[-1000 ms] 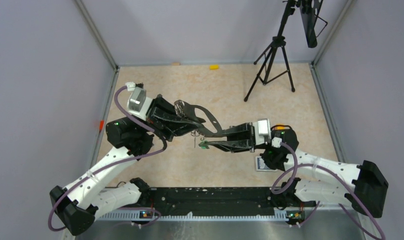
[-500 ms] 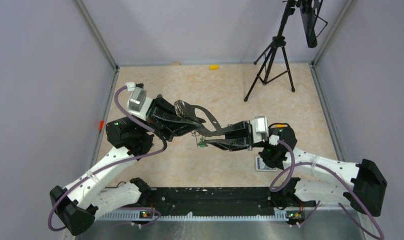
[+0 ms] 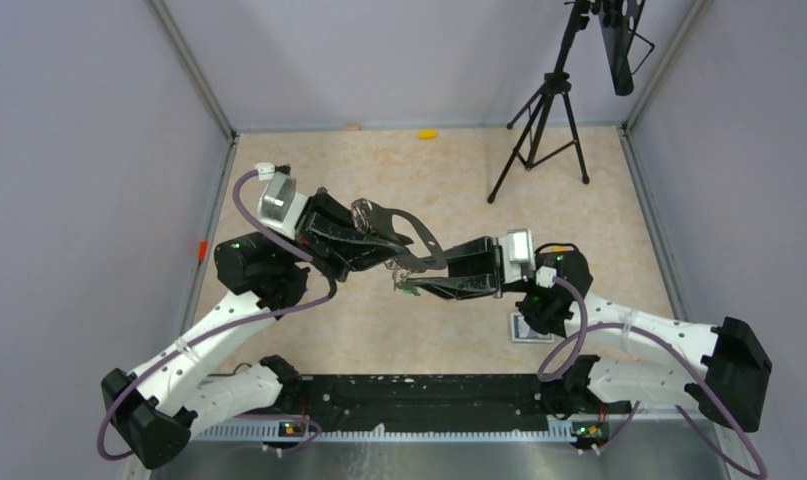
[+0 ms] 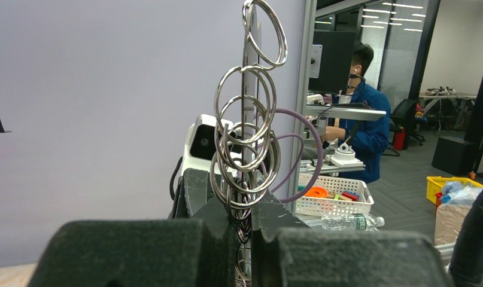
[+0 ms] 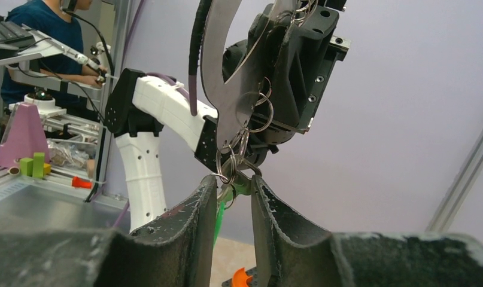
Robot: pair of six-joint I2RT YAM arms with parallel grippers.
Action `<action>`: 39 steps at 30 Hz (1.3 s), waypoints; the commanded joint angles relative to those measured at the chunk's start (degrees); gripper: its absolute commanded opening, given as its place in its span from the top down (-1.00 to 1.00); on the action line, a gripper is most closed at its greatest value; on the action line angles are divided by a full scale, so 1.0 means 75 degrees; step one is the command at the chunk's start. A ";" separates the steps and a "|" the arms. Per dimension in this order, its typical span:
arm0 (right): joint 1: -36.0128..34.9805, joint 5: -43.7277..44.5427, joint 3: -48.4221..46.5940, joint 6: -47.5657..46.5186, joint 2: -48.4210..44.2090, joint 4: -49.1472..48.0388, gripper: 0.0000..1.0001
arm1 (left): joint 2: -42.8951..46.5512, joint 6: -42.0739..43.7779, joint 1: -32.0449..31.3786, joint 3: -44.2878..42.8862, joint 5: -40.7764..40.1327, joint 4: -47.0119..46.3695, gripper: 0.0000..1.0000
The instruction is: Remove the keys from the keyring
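My left gripper [image 3: 371, 238] is shut on the keyring [image 3: 411, 230], a flat grey D-shaped loop held above the table. In the left wrist view the keyring [image 4: 251, 72] stands edge-on between the pinching jaws, with several small steel rings stacked along it. The keys [image 3: 403, 276] hang from the loop's lower end on small rings. In the right wrist view the keyring [image 5: 216, 78] hangs just above my right gripper [image 5: 234, 182]. Its jaws stand apart, with the green key [image 5: 219, 216] and small rings between the fingertips [image 5: 210, 186].
A black tripod [image 3: 539, 120] stands at the back right. A small yellow object [image 3: 428, 133] lies by the back wall. A blue and white card [image 3: 526, 328] lies under the right arm. Grey walls enclose the table.
The right gripper's jaws have widened around the green key and the arm has crept left. The left gripper and keyring have barely moved.
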State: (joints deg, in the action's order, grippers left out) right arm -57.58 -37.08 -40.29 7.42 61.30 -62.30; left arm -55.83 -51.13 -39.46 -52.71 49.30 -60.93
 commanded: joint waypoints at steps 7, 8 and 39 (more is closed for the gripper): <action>0.0049 -0.0038 -0.0358 -0.0118 0.0004 -0.0032 0.59 | 0.0032 -0.0092 0.0023 -0.0135 -0.0035 -0.0419 1.00; 0.0041 -0.0054 -0.0352 -0.0122 0.0006 -0.0026 0.63 | 0.0027 -0.0085 0.0023 -0.0133 -0.0033 -0.0419 1.00; 0.0043 -0.0935 -0.0608 -0.3492 -0.0918 0.2612 1.00 | 0.0158 0.0197 0.0023 -0.0417 -0.0748 0.0547 1.00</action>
State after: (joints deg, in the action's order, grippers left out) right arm -57.58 -39.46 -41.19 -8.58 56.40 -50.17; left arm -55.77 -50.81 -39.42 -52.77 48.34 -57.69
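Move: The green key hangs right at my right fingertips, level with them and about 1 cm to their left, between the parted pads. The small rings it hangs from are some 3 cm above my right hand, 1 cm farther out and 2 cm left; the metal plate's middle is about 8 cm up, 2 cm farther out and straight across. From my left hand, which holds the plate, the key lies roughly 8 cm below, 2 cm back and 1 cm right. I shut my right fingers from about a quarter open to fully closed, pinching the green key at the tips just below its ring while the hand sinks about half a centimetre. Then I roll that wrist some 10 degrees, forward side up, turning it slightly clockwise and easing half a centimetre or so right. My left hand keeps its grip on the plate and at the end edges barely forward. ##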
